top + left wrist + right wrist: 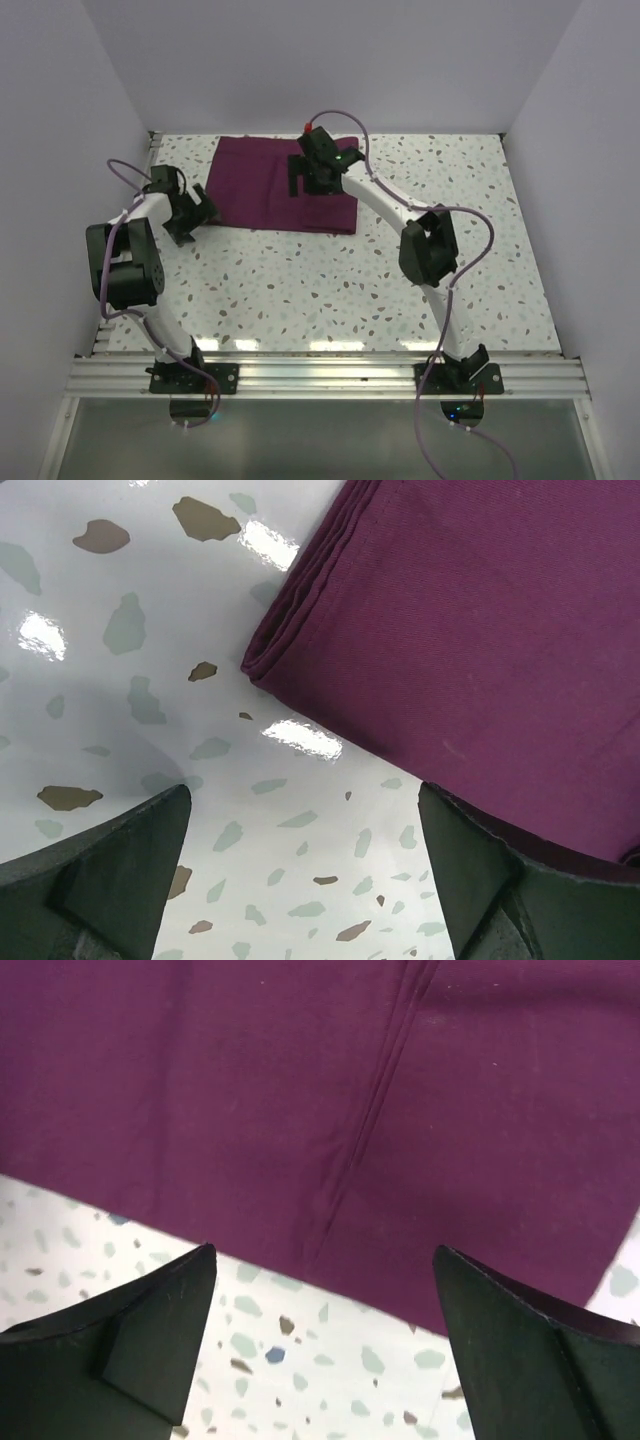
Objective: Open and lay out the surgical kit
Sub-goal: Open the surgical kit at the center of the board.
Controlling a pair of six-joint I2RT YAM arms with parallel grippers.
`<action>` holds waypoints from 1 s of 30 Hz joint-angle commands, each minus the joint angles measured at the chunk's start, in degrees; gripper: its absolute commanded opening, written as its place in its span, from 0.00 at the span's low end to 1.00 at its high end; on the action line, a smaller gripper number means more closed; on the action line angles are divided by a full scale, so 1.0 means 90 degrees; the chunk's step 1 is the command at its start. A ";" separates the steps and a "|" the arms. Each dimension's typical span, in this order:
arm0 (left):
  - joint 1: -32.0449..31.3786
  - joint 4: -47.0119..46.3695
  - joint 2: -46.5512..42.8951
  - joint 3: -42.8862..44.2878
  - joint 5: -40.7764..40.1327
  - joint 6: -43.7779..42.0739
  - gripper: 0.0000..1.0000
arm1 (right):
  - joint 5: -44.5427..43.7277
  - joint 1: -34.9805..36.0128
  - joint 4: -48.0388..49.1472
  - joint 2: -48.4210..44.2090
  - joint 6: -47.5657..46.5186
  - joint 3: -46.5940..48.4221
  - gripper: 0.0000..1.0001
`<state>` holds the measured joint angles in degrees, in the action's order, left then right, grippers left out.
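The surgical kit (pixel 258 185) is a dark purple cloth wrap, lying folded and flat at the back of the speckled table (pixel 330 290). My left gripper (pixel 203 214) stands open at the wrap's near left corner. In the left wrist view the folded corner (pixel 270 660) lies just ahead of the left gripper (pixel 305 788), with only bare table between the fingers. My right gripper (pixel 308 182) hangs open over the wrap's right half. In the right wrist view a fold seam (pixel 365 1130) runs down the cloth (pixel 200 1080) to its near edge, which lies between the tips of the right gripper (pixel 325 1249).
White walls close in the table on the left, back and right. An aluminium rail (pixel 320 378) carrying both arm bases runs along the near edge. Purple cables loop from each arm.
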<state>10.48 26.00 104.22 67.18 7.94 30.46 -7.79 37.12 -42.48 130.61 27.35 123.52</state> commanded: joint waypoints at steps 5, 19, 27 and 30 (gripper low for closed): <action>0.0027 -0.0301 0.0050 0.0134 0.0221 -0.0201 0.99 | -0.0121 0.0318 -0.1080 0.1298 -0.0032 0.1177 0.76; 0.0037 -0.0281 0.0460 0.0426 0.0367 -0.0200 0.77 | -0.0393 0.0406 -0.1432 0.1046 0.0008 0.0934 0.00; 0.0037 -0.0086 0.0656 0.0768 -0.0130 -0.0376 0.29 | -0.1175 -0.0421 -0.1033 -0.1179 0.0105 -0.0714 0.00; 0.0037 -0.0008 0.0665 0.0866 -0.0189 -0.0386 0.21 | -0.1419 -0.0958 -0.0808 -0.2029 0.0222 -0.1925 0.00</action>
<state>10.48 25.39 109.89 72.25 7.84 27.86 -15.29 34.09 -50.19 121.34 28.32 112.31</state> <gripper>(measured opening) 0.224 0.014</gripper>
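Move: The near end of the flap's free edge, on the surgical kit, lies about 10 cm below my open right hand, 3 cm back and 2 cm to its left; the kit's near-right corner is some 13 cm to the right of that flap end and 1 cm nearer me. My left hand, low and wide open, has the kit's near-left corner about 3 cm ahead, 3 cm left and 2 cm below, and that same flap end roughly 16 cm to its right and 2 cm ahead. I drop my right hand about 10 cm onto the kit, easing back some 3 cm as it closes fully and pinches the near end of the flap's edge, then lift it and swing right, about 8 cm each way, still gripping the cloth. Meanwhile I creep my left hand forward 2 cm and slightly down to the near edge beside the left corner, its fingers closing most of the way. ##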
